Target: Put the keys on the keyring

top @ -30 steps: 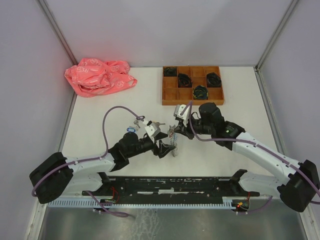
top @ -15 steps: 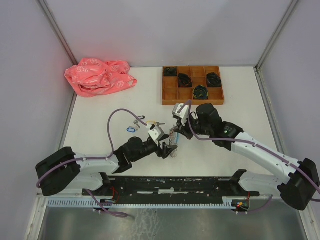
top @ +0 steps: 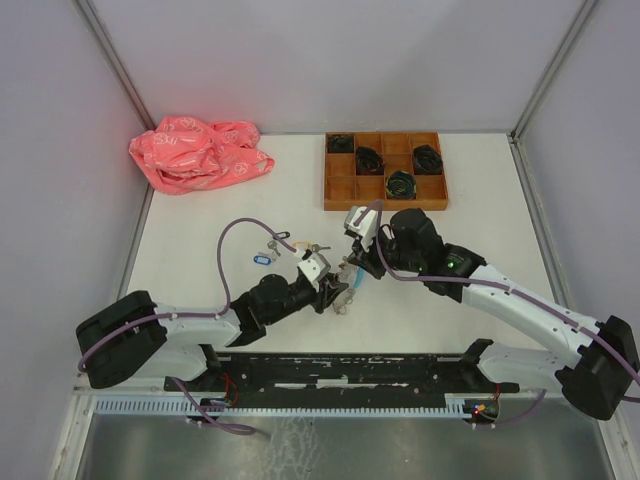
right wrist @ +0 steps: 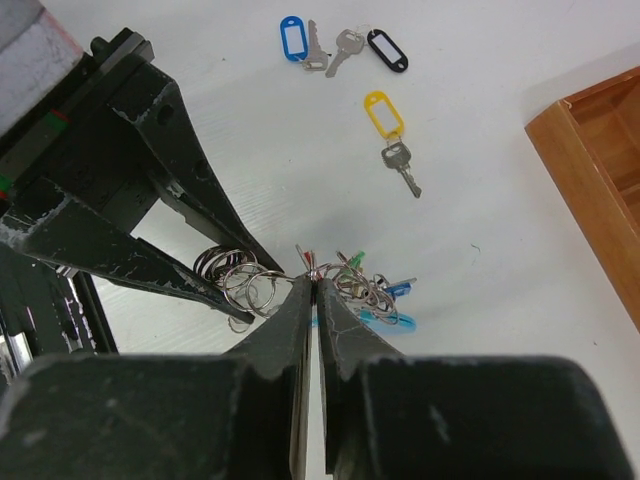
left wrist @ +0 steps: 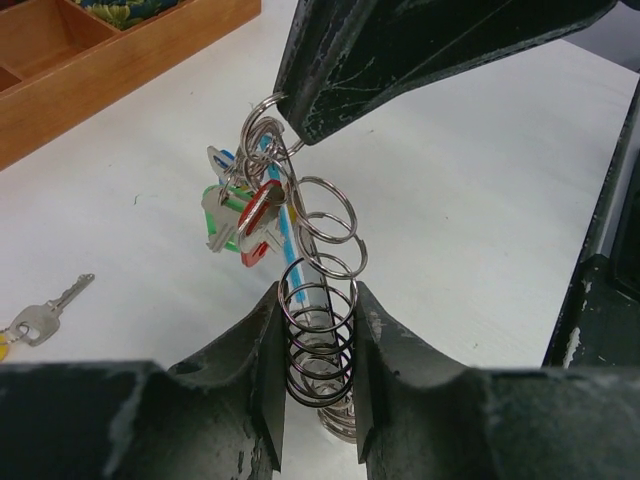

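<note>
The keyring (left wrist: 300, 215), a hoop strung with silvery rings, a light-blue section and red, green and blue tags, hangs well above the table between both grippers. My left gripper (left wrist: 318, 300) is shut on its stacked lower rings, which touch both pads. From above, my right gripper (right wrist: 315, 283) pinches the hoop's wire near the tagged keys (right wrist: 375, 285). In the top view the grippers meet at the keyring (top: 347, 285). Loose keys lie on the table to the left: blue-tagged (right wrist: 291, 38), black-tagged (right wrist: 388, 50) and yellow-tagged (right wrist: 385, 120).
A wooden compartment tray (top: 385, 203) holding black coiled bundles stands behind the right arm. A crumpled pink bag (top: 198, 152) lies at the back left. The loose keys (top: 275, 248) lie just behind the left wrist.
My left gripper has stayed nearly in place, and its jaws have closed from wide apart onto the keyring's stacked rings. The right gripper has shifted slightly left, still pinching the hoop.
</note>
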Controlling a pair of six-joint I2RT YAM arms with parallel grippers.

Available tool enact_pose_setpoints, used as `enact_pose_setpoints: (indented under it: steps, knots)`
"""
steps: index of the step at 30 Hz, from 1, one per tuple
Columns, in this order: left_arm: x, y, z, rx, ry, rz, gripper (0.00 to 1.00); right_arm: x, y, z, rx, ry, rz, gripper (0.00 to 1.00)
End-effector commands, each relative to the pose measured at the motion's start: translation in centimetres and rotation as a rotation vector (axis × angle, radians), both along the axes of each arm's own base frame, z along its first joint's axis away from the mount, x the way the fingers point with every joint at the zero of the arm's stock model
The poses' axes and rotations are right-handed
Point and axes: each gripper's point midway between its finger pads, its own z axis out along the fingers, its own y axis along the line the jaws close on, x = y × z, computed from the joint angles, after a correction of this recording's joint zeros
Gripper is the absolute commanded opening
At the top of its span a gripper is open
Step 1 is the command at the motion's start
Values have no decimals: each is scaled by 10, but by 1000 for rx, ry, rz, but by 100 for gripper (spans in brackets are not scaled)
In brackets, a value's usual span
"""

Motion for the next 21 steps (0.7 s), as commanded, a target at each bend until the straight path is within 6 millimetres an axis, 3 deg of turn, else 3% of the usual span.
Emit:
enact_pose_setpoints:
  steps: [1,6,13,21]
  knots:
    - [8,0,20,-9,-61,28,12,13,9,47,110,-85,-42,14]
    - [9,1,20,8,-47,42,3,12,6,58,143,-83,-74,25]
    - [10,6,22,-10,-17,72,3,8,-7,59,162,-71,-130,42]
    - [13,8,29,-24,-18,96,3,0,-7,50,280,218,-317,47]
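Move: The right fingertips are still at the keyring's upper loop; the keyring's middle lies about 2 cm back, 2 cm left and 4 cm below them. The key with the yellow tag lies some 11 cm left and 3 cm ahead, about 15 cm below; the blue tag is 21 cm left and level fore-and-aft, just as low. From the left hand, gripping the lower coils, that upper loop is 5 cm ahead, 4 cm right and 5 cm up. The right fingers open, letting go of the keyring's upper loop, and rise some 4 cm; the left keeps hold. ##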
